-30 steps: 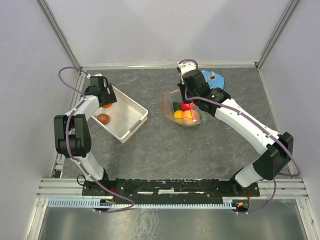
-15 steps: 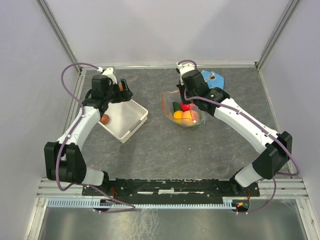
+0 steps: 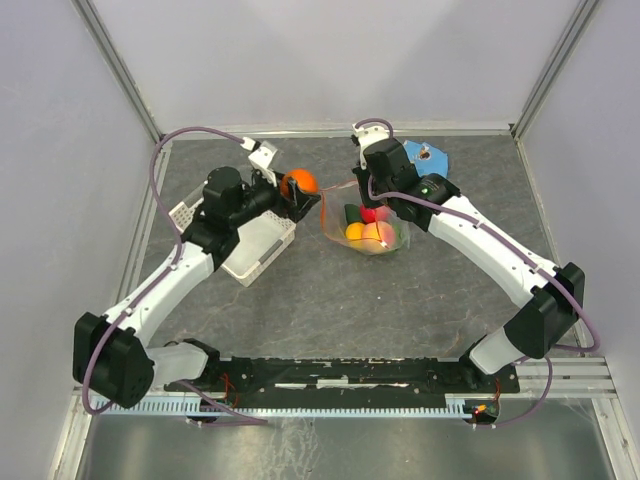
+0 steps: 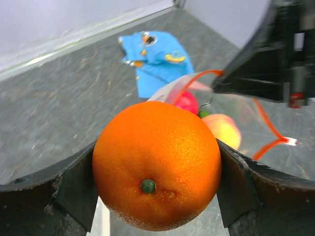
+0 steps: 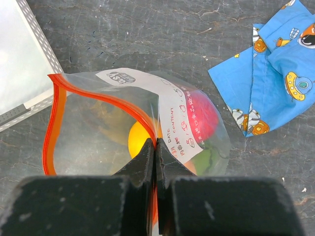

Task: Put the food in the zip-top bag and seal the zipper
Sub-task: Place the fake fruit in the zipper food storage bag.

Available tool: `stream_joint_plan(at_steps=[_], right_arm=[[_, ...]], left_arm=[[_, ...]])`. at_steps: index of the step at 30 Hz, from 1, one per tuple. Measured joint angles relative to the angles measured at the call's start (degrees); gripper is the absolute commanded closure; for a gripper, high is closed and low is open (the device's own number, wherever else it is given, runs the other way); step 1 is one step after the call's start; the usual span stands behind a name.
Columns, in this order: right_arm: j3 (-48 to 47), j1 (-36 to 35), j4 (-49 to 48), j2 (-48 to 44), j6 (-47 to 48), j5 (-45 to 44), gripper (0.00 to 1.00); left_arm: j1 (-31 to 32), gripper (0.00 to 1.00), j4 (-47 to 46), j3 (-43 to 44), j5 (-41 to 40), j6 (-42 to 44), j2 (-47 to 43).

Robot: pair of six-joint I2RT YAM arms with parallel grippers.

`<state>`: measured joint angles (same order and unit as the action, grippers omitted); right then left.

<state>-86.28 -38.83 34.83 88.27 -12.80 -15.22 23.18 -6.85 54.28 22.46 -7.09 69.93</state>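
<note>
My left gripper [image 3: 298, 185] is shut on an orange toy fruit [image 4: 156, 164] and holds it in the air just left of the zip-top bag [image 3: 370, 235]. The bag's mouth gapes open, and its red-orange zipper [image 5: 53, 118] curves in a loop. My right gripper [image 5: 156, 145] is shut on the zipper edge next to the white label [image 5: 170, 123] and holds that edge up. Inside the bag lie a red-pink fruit [image 5: 204, 115], a yellow-orange one [image 5: 139, 137] and a green one [image 5: 210, 158].
A white lattice basket [image 3: 262, 243] sits under my left arm at the left. A blue printed cloth [image 3: 426, 155] lies behind the bag at the back right. Grey walls close in the table on three sides.
My left arm has lifted the orange fruit out of the white basket and carried it right, up to the bag's open mouth. The right gripper has stayed in place on the zipper edge.
</note>
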Motion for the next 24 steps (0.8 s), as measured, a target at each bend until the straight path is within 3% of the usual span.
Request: stream_joint_plan(at_steps=[8,18,24], right_arm=[[-0.2,0.0,0.1,0.0,-0.9,0.7,0.96],[-0.3,0.0,0.4,0.0,-2.0,2.6,0.96],[-0.5,0.0,0.5,0.0,-2.4,2.8,0.97]], left_arm=[[5.4,0.39,-8.1,-0.3,6.7,2.3,1.0],[9.3,0.39,-13.0,-0.3,9.7,3.6,10.6],[10.0,0.31,-11.8,0.2,8.0,3.7,14.9]])
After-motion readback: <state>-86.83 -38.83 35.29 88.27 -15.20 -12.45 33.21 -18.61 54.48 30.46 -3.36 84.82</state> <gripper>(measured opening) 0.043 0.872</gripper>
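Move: The left hand holds the orange; the bag's open mouth is about 11 cm to its right, 2 cm back and 8 cm lower. The closed right fingers on the rim are some 14 cm right, level ahead and 3 cm lower; the peach in the bag is roughly 20 cm right, 2 back and 19 down. From the right hand, the mouth is about 5 cm left, 2 back and 5 below. Left hand carries the orange 10 cm right, rises slightly, then sinks 8 cm towards the right-held bag mouth. ##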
